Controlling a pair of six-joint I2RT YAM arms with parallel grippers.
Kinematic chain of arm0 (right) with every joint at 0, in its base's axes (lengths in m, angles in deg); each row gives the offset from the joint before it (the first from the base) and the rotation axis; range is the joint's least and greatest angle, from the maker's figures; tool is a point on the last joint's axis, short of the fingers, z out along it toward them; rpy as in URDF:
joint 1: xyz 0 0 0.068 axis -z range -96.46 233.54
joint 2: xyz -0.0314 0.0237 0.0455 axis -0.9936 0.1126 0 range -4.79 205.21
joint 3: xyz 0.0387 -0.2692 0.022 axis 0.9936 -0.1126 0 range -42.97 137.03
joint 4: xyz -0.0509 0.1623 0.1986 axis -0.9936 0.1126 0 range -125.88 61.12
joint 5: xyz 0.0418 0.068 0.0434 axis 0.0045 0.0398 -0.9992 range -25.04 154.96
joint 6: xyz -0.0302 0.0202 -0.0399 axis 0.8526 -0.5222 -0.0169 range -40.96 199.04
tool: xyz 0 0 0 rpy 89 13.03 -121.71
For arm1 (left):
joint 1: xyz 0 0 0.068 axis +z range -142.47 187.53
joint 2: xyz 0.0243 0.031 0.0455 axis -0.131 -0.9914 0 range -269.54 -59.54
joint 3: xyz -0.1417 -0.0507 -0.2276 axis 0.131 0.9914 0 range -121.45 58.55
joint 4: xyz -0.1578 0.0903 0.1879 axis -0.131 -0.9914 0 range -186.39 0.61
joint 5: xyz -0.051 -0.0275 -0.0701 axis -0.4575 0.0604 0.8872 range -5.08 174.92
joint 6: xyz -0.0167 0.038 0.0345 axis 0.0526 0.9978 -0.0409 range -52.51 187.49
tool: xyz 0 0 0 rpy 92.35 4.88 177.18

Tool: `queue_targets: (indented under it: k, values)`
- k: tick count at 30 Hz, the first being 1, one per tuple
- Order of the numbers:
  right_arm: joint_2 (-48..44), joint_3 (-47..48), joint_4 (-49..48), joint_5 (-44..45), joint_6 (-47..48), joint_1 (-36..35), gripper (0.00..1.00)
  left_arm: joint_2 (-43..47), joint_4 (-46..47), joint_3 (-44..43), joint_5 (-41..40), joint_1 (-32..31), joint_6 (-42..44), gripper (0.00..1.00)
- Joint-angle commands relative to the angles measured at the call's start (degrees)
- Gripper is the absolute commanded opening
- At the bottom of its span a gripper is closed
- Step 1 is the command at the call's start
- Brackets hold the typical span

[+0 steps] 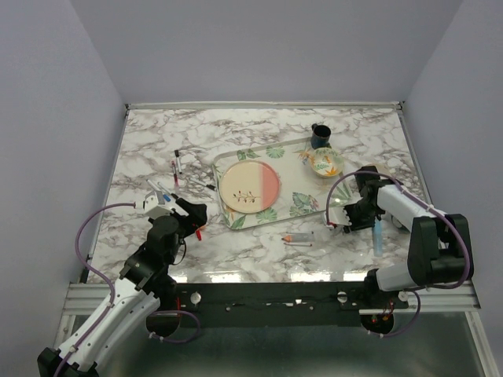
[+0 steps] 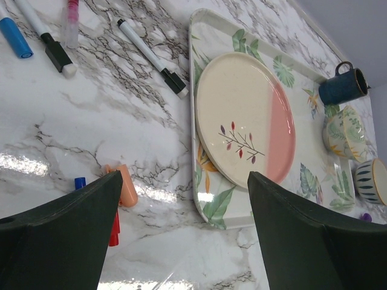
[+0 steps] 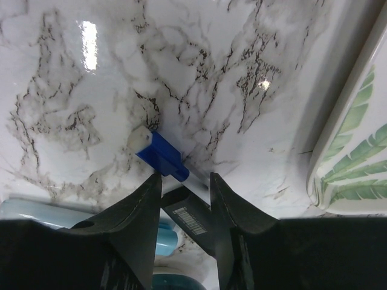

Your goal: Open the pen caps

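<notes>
My right gripper (image 3: 184, 179) (image 1: 346, 216) is closing on the dark barrel of a pen (image 3: 192, 217) just off the tray's right corner. The pen's blue cap (image 3: 162, 156) sticks out past the fingertips. My left gripper (image 2: 184, 178) (image 1: 196, 212) hangs wide open over the marble beside the tray's near left corner, holding nothing. By its left finger lie an orange cap (image 2: 126, 186), a red cap (image 2: 113, 229) and a small blue piece (image 2: 79, 181). Several capped pens (image 2: 151, 57) (image 1: 176, 167) lie at the far left. Another pen (image 1: 297, 238) lies in front of the tray.
A leaf-patterned tray (image 1: 228, 161) (image 2: 199, 199) carries a cream and pink plate (image 1: 249, 187) (image 2: 245, 121), a blue mug (image 1: 320, 136) (image 2: 341, 87) and a bowl (image 1: 325, 162) (image 2: 344, 130). A light-blue highlighter (image 1: 378, 236) (image 3: 36, 214) lies under my right wrist.
</notes>
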Motion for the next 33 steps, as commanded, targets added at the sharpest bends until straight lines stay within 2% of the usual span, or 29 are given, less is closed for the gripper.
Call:
queue_targets:
  k: [1,15,18,20,23,29,33]
  values:
    - [2.86,-0.81,-4.46,1.81,0.75,0.32,0.42,0.06,1.11,0.26,1.20,0.27,1.01,0.93]
    - [5.15,-0.64,-4.55,-6.01,1.28,-1.26,0.23,0.59,2.86,1.58,3.31,0.27,1.01,0.93]
    - [4.71,-0.55,-4.02,-7.95,0.58,-2.66,0.17,1.11,5.32,2.37,6.63,0.27,2.06,0.93]
    - [4.10,-0.55,-2.97,-10.05,-0.21,-3.37,0.09,1.55,7.08,3.33,9.01,0.27,3.29,0.93]
    - [2.52,-0.20,-1.13,-12.87,-1.44,-4.51,0.01,2.52,12.52,5.88,14.64,0.27,3.39,0.93]
    - [-2.40,2.69,5.54,-22.35,-6.70,-5.04,0.01,1.47,28.51,11.42,25.88,0.27,-2.66,0.92]
    - [-5.13,6.65,9.86,-30.70,-15.58,-6.27,0.01,-6.76,45.44,14.41,29.41,0.18,-8.55,0.93]
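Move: The blue-capped pen lies between the right fingers, its middle about 2 cm ahead, 1 cm right and 1 cm below; a black marker is some 3 cm ahead and 4 cm right, the light-blue pen 4 cm back and 6 cm right. From the left gripper that blue-capped pen is roughly 48 cm right, 1 cm ahead and 12 cm down; an orange cap lies 2 cm left and 12 cm down, level fore-and-aft, the plate 13 cm ahead and 14 cm right. Ease the right gripper forward a centimetre and shut its fingers on the blue-capped pen's barrel just behind the cap, then carry it about 7 cm left, rising late and swinging the fingertips some 15 degrees leftward. Late on, bring the open left gripper about 7 cm right to meet the pen, turning it 20 degrees clockwise. ##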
